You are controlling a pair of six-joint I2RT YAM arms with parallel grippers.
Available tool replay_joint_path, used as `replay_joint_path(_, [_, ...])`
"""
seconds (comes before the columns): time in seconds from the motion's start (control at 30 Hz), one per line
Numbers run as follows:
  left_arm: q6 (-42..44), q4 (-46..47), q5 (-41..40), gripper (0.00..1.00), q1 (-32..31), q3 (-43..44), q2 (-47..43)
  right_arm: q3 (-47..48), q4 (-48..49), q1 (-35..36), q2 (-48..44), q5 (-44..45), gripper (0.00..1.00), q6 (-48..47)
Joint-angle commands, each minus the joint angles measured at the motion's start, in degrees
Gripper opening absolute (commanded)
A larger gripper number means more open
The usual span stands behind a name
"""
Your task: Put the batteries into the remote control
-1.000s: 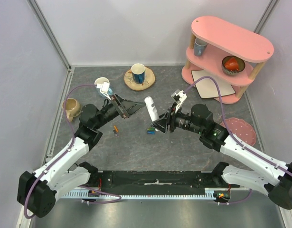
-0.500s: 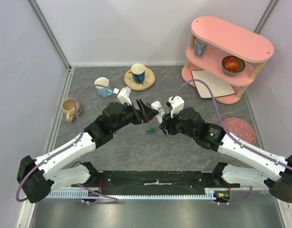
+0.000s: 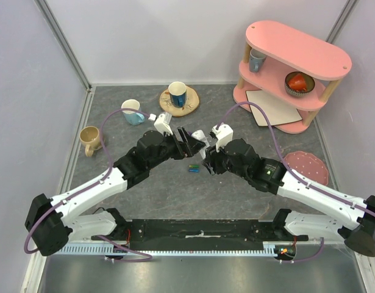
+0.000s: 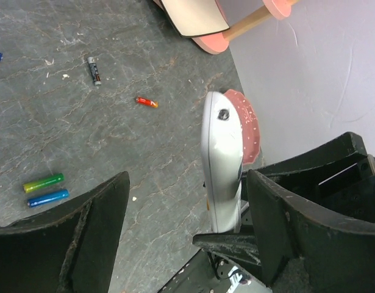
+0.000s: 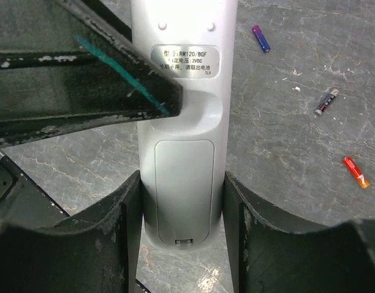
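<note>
The white remote control (image 5: pixel 182 122) is held clear of the table, its back with the shut battery cover facing the right wrist camera. My right gripper (image 5: pixel 182 178) is shut on its lower end. In the top view the remote (image 3: pixel 200 136) sits between both grippers. My left gripper (image 4: pixel 188 178) is open, its jaws either side of the remote (image 4: pixel 221 165), and one finger (image 5: pixel 114 79) lies across the remote's back. On the table lie batteries: green (image 4: pixel 43 182), blue (image 4: pixel 48 198), red (image 4: pixel 146 102), dark (image 4: pixel 94 70), and purple-red (image 5: pixel 261 38).
A pink three-tier shelf (image 3: pixel 297 61) stands at the back right with a white mat (image 3: pixel 274 112) on its bottom board. A pink coaster (image 3: pixel 310 166) lies at the right. A cup on a wooden coaster (image 3: pixel 178 94), a white-blue mug (image 3: pixel 132 112) and a tan mug (image 3: pixel 91 139) stand at the back left.
My left arm swung right from the left side until its open jaws reached the remote. My right gripper shifted slightly down with the remote.
</note>
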Motion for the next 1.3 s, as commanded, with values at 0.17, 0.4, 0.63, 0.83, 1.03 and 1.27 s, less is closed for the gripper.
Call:
replay_joint_path(0.17, [0.0, 8.5, 2.0, 0.74, -1.0, 3.1, 3.4, 3.2, 2.0, 0.8, 0.1, 0.5, 0.39, -0.6])
replay_joint_path(0.4, [-0.3, 10.5, 2.4, 0.56, -1.8, 3.0, 5.7, 3.2, 2.2, 0.9, 0.4, 0.6, 0.39, -0.3])
replay_joint_path(0.63, [0.0, 11.5, 2.8, 0.54, -2.0, 3.1, 6.9, 3.3, 2.3, 1.1, 0.7, 0.3, 0.39, -0.4])
replay_joint_path(0.83, [0.0, 12.9, 3.0, 0.31, -2.0, 2.2, 7.0, 3.2, 2.3, 1.2, 0.8, 0.3, 0.38, -0.4])
replay_joint_path(1.03, [0.1, 14.4, 3.7, 0.02, -2.0, 0.9, 6.8, 3.1, 2.3, 1.2, 0.3, 0.2, 0.4, -0.5])
replay_joint_path(1.27, [0.1, 19.7, -4.6, 0.02, -2.0, -5.5, 1.4, 5.6, -2.6, 1.3, -1.9, 3.5, 0.97, 2.3])
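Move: The remote, held near its battery-cover end by the right fingers, has its middle about 4 cm to the left hand's right, level with it in reach and height. Seen from the right hand, that middle is some 4 cm ahead, 1 cm left and 3 cm up. The green and blue batteries lie on the table almost straight below the left hand, about 17 cm down; the grey battery is roughly 13 cm ahead of that hand, 12 cm right and as low. Bring the left gripper about 4 cm to the right, nearly level, so its open fingers straddle the remote's body beyond the right hand's grip, and close them until they pinch it. Keep the right hand still and holding meanwhile; only once the left grip is firm, open the right fingers wide to let go of the battery-cover end. ##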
